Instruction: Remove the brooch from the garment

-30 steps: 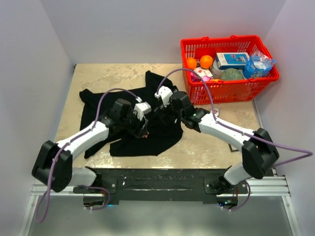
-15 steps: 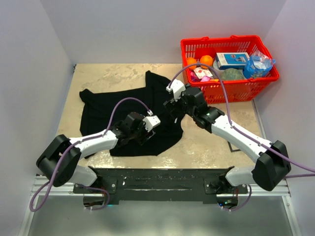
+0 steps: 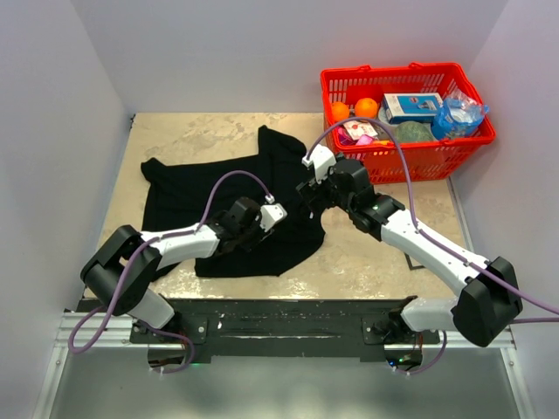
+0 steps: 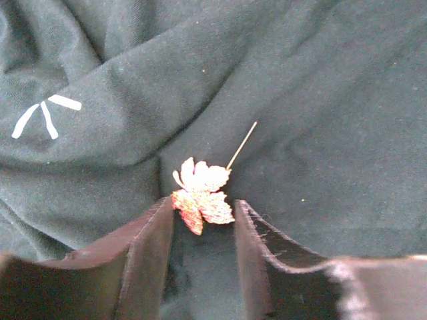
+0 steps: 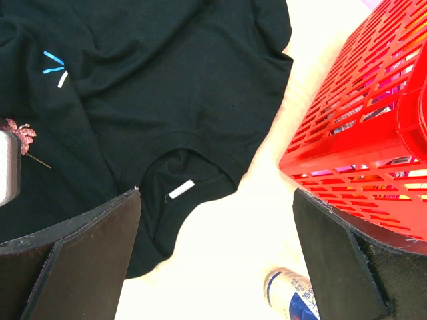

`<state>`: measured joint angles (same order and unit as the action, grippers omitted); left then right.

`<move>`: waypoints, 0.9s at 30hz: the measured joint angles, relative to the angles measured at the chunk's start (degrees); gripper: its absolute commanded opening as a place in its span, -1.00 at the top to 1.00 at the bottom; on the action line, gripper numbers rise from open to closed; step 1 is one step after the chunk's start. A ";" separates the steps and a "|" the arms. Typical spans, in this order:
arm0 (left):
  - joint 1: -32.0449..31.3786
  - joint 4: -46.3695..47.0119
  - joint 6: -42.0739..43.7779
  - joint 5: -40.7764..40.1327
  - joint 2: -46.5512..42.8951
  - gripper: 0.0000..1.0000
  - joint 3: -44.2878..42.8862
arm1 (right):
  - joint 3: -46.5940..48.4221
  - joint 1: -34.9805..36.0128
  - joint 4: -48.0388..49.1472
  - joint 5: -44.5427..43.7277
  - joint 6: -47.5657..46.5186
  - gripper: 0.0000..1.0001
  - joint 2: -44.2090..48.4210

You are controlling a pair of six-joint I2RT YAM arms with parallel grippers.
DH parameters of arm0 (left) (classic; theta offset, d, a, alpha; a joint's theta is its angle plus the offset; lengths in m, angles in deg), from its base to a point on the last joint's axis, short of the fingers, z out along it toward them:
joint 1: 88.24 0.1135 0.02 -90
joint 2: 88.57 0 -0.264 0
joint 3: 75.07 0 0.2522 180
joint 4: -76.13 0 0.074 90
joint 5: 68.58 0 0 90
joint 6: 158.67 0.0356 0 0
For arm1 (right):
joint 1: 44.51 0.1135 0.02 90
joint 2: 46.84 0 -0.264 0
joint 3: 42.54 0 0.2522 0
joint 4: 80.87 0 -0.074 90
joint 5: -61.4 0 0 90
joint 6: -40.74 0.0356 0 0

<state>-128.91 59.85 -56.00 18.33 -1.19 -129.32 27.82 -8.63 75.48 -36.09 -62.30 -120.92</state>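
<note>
The garment [image 3: 201,192] is a black T-shirt spread on the table, with its white neck label [image 5: 181,190] in the right wrist view. The brooch [image 4: 200,197] is a small red and gold leaf with a thin pin slanting up to the right, lying on the cloth [image 4: 320,100]. My left gripper [image 4: 203,210] has its two fingertips against the leaf's lower edges, one on each side. In the top view the left gripper [image 3: 259,234] is low over the shirt's near part. My right gripper [image 5: 217,200] is wide open above the collar with nothing in it. The brooch [image 5: 13,130] also shows at that view's left edge.
A red plastic basket [image 3: 410,161] with oranges, a box and packets stands at the back right, close to the right gripper [image 3: 307,194]. A blue and white can [image 5: 290,293] lies on the table under the right gripper. Grey walls enclose the table.
My left gripper moved down over the shirt's near part and its jaws narrowed around the brooch. My right gripper drew back toward the basket and stayed wide open.
</note>
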 measured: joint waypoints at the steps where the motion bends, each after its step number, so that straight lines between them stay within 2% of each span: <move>1: 0.00 -0.35 0.04 -0.24 0.00 0.26 -0.15 | 0.00 -0.07 0.02 0.00 0.02 -0.97 0.00; 9: 0.02 -2.21 0.42 -0.81 0.00 0.49 -1.42 | -0.02 -0.33 0.04 0.39 0.17 -0.96 0.00; 12: 0.04 -2.49 0.48 -0.81 0.15 0.67 -1.97 | -0.09 -0.33 0.04 0.92 0.33 -0.96 -0.02; 15: 0.31 -2.38 0.52 -1.25 0.48 1.00 -3.23 | -0.09 -0.33 0.07 1.03 0.46 -0.96 -0.02; 27: 3.26 -4.07 0.59 1.90 0.46 1.00 -6.49 | -0.09 -0.70 0.09 1.05 0.63 -0.96 -0.55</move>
<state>-125.65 55.78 -55.41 20.23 -0.73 -135.81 27.73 -9.33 75.57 -35.04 -61.66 -121.47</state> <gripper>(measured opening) 0.018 0.982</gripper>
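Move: The brooch lies face up on the black garment, right at the left hand's half-open fingertips, about 1 cm ahead and 1 cm below. The blue-and-white flower mark is some 7 cm ahead of that hand and 1 cm to its left. The white neck tag lies about 12 cm to its right and 5 cm ahead. From the right hand, the brooch is roughly 7 cm back, 12 cm left and 18 cm down. The brooch is gathered between the left fingertips, which close from about half open to practically shut and pinch it. At first the hand creeps up by barely half a centimetre; then, as the fingers finish closing, it goes forward and up, nearly 3 cm each way, towards the flower mark, with hardly any wrist turn, and stops there still pinching. ##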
